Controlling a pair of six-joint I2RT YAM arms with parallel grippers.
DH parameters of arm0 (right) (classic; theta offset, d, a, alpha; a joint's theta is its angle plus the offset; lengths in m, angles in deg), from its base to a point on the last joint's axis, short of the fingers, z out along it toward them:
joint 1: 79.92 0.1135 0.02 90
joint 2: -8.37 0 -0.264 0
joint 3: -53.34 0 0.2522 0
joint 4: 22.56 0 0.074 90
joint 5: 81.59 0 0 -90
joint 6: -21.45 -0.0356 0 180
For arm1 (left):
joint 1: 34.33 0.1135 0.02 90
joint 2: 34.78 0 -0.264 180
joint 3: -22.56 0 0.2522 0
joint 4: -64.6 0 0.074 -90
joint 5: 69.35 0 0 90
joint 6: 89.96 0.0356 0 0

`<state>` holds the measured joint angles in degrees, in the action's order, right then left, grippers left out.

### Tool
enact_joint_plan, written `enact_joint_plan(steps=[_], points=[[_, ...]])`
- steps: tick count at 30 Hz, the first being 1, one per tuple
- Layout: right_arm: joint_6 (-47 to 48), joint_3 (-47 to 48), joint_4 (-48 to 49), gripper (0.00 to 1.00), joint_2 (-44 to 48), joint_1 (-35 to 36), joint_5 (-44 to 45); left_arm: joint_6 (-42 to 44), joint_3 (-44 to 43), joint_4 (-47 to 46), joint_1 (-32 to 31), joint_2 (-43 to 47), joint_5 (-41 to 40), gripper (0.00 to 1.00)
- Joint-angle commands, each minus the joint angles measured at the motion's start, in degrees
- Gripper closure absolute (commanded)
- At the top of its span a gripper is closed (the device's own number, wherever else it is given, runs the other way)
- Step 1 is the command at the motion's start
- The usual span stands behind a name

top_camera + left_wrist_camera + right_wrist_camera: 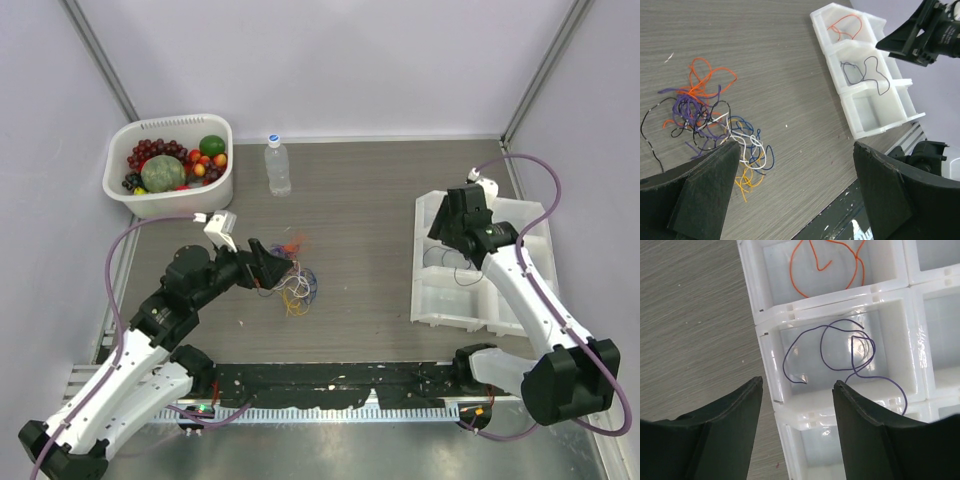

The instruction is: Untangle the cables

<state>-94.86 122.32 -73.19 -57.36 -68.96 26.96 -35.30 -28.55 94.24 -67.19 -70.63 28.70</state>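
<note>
A tangle of thin cables [295, 282] in orange, purple, black, white, blue and yellow lies on the wooden table; the left wrist view shows the tangle [710, 117] spread out. My left gripper [270, 266] hovers right beside it, wide open and empty [796, 146]. My right gripper [457, 232] is over the white compartment tray [440, 300], open with nothing between its fingers [798, 382]. Below it a single purple cable [784, 362] lies in one compartment, one end trailing over the wall. An orange cable [792, 272] lies alone in the compartment beyond.
A white basket [180, 205] of fruit stands at the back left. Beside it is an upright clear bottle [278, 168]. A black strip [340, 380] runs along the table's near edge between the arm bases. The tray [875, 112] has more compartments with nothing showing in them.
</note>
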Motion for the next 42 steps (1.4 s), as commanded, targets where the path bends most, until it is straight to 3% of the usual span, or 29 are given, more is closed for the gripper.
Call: enact_joint_plan(steps=[1,5,13,15,17,18,20,25,29,36,42], points=[[-2.6,-0.9,-2.0,0.41,0.7,0.2,7.5,1.3,0.9,-0.9,0.4,-0.6,0.3,0.00],[-0.5,-2.8,-1.4,0.47,-0.6,-0.9,12.1,1.1,0.4,0.1,0.3,-0.6,0.8,0.00],[2.6,-5.4,4.2,0.48,-7.8,-1.9,13.0,1.7,-1.2,1.6,0.3,-0.4,3.0,0.01],[2.8,-3.7,4.5,0.56,-10.8,-2.0,12.4,1.3,-0.9,1.1,0.3,-0.2,2.8,0.01],[3.4,-2.4,5.9,0.75,-12.7,-2.0,13.2,0.7,-0.5,0.4,0.3,0.0,2.8,0.01],[4.5,-1.2,6.4,0.88,-13.2,-1.7,13.9,0.3,-0.5,0.3,0.3,0.1,3.0,0.01],[6.0,0.7,7.1,0.99,-14.6,-1.9,15.4,0.0,-0.4,0.2,0.3,0.3,3.9,0.01],[9.8,2.5,12.1,0.99,-12.2,-1.9,11.8,0.1,-1.1,1.2,0.3,0.8,3.5,0.02],[15.8,-2.0,23.1,0.99,-5.9,-2.0,6.9,0.4,-1.1,2.1,0.4,2.0,2.8,0.02],[16.1,-12.0,36.5,0.99,1.3,-2.0,4.0,0.0,-0.7,3.1,0.4,4.0,2.7,0.02],[9.4,-21.5,39.5,0.99,5.1,-2.0,4.3,0.4,-0.5,4.1,0.4,5.6,2.1,0.02]])
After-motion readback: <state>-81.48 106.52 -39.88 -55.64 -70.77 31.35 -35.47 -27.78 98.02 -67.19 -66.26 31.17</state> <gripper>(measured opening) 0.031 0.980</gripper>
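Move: The purple cable lies loosely coiled in the tray's middle left compartment, its middle about 1 cm back, 4 cm to the right and 9 cm below the open right gripper. The orange cable is in the compartment beyond, roughly 9 cm ahead, 3 cm right and 10 cm below; the empty near compartment is some 10 cm back and 4 cm right, equally low. From the left gripper the purple cable is about 9 cm ahead, 40 cm right and 17 cm below. Lower the right gripper about 8 cm into the middle compartment, going some 4 cm right and tipping the fingers further down, and shut them on a strand of the purple cable. Keeping the pinch, draw it up and forward towards the orange cable's compartment, levelling the fingers by some 30 degrees, then sink 2 or 3 cm at the end. ##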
